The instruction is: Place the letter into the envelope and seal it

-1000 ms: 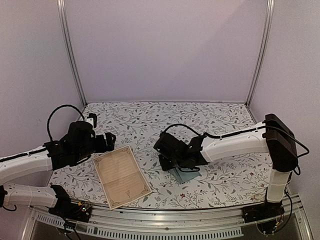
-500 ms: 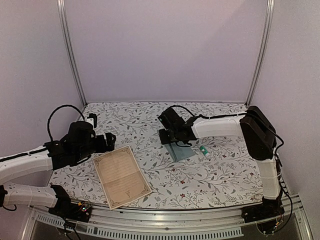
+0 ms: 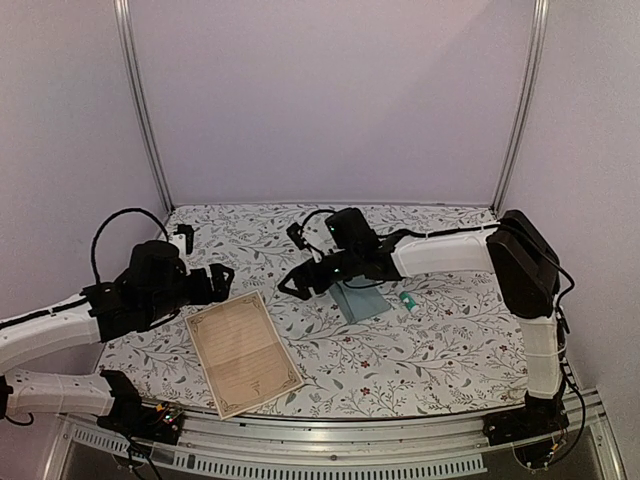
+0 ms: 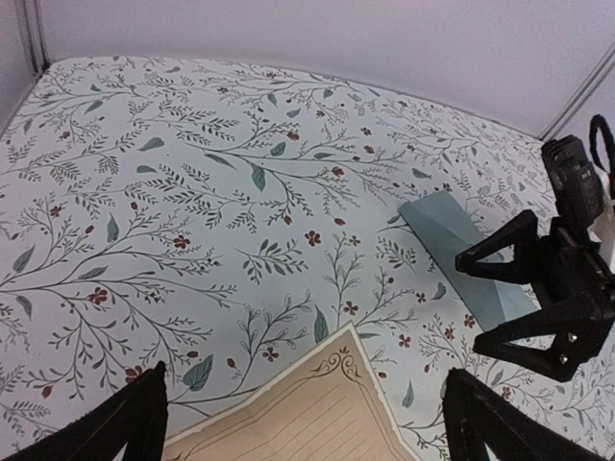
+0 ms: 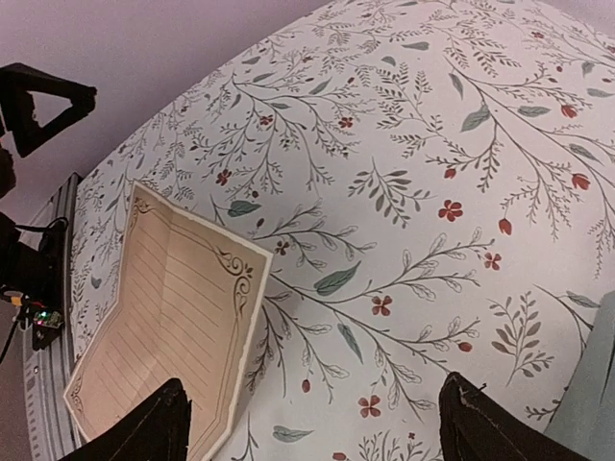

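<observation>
The cream letter [image 3: 243, 352] with its dark ornate border lies flat near the front left of the table; one corner [image 4: 327, 403] shows between my left fingers. The teal envelope [image 3: 362, 300] lies flat at mid-table, apart from the letter. My left gripper [image 3: 222, 279] hovers open just behind the letter's far corner, holding nothing [image 4: 307, 424]. My right gripper [image 3: 295, 275] points left, open and empty, just left of the envelope [image 4: 461, 250]. In its wrist view the right gripper [image 5: 312, 423] looks at the letter [image 5: 163, 307], and the envelope's edge [image 5: 591, 403] is at the right.
A small white-and-teal glue stick [image 3: 407, 300] lies just right of the envelope. The floral tablecloth [image 3: 430, 350] covers the table. Walls and metal posts [image 3: 140, 110] close the back and sides, and a metal rail [image 3: 350, 440] runs along the front edge.
My right gripper was shut low over the envelope. It has opened, lifted off and swung left. The envelope now lies farther back, and the glue stick shows. The left arm barely moved.
</observation>
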Controlling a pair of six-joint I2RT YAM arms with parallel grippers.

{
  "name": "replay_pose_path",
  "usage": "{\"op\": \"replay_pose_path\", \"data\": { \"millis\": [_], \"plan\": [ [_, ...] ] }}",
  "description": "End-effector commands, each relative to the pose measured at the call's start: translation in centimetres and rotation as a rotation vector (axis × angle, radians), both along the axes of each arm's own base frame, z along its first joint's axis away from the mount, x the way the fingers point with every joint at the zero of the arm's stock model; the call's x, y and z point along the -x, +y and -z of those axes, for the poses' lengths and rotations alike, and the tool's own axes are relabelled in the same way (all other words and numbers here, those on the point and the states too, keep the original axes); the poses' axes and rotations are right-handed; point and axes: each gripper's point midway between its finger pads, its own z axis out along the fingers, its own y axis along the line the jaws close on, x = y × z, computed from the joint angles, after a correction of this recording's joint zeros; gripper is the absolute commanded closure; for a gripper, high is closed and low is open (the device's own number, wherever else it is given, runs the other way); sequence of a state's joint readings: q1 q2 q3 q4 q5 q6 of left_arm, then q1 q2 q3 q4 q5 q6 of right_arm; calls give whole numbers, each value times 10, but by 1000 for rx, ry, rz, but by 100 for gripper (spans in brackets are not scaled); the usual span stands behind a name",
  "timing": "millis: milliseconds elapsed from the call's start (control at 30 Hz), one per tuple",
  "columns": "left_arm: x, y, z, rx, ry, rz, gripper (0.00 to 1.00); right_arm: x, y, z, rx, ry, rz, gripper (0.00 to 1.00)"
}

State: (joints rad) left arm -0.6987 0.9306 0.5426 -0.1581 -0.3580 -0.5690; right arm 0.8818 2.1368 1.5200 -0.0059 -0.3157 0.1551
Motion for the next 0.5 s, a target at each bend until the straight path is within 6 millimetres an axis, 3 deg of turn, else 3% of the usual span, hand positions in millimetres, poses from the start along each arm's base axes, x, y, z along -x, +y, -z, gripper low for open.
{"op": "replay_pose_path", "data": {
  "millis": [0,267,467],
  "plan": [
    [5,-9,-9,36,-26,57,0,30,27,-38,-169,-39,-288,11],
    [9,-12,-14,58,-38,81,0,11,53,-9,-189,39,-320,9],
    [9,-13,-15,64,-40,89,0,13,62,12,-204,105,-353,11]
  ]
}}
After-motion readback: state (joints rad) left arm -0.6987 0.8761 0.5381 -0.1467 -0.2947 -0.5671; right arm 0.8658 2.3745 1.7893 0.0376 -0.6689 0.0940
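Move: Some 10 cm to the left of the right hand and 14 cm back lies the letter's middle, about 5 cm lower; its far right corner is the nearest part. The envelope, already let go, lies about 13 cm to this hand's right and 6 cm ahead, the green glue stick roughly 27 cm right and level with it, both about 5 cm below. From the left hand, the letter's middle is about 9 cm back, 5 cm right and 11 cm below. Swinging away from the envelope, the right hand travels about 5.5 cm left towards the letter's far right corner in a low arc, first rising some 2.5 cm, then sinking back to its starting height. The wrist turns counter-clockwise by nearly 20 degrees, fingers staying wide open and touching nothing yet. The open left hand lifts about 1.5 cm over the letter's far end. ##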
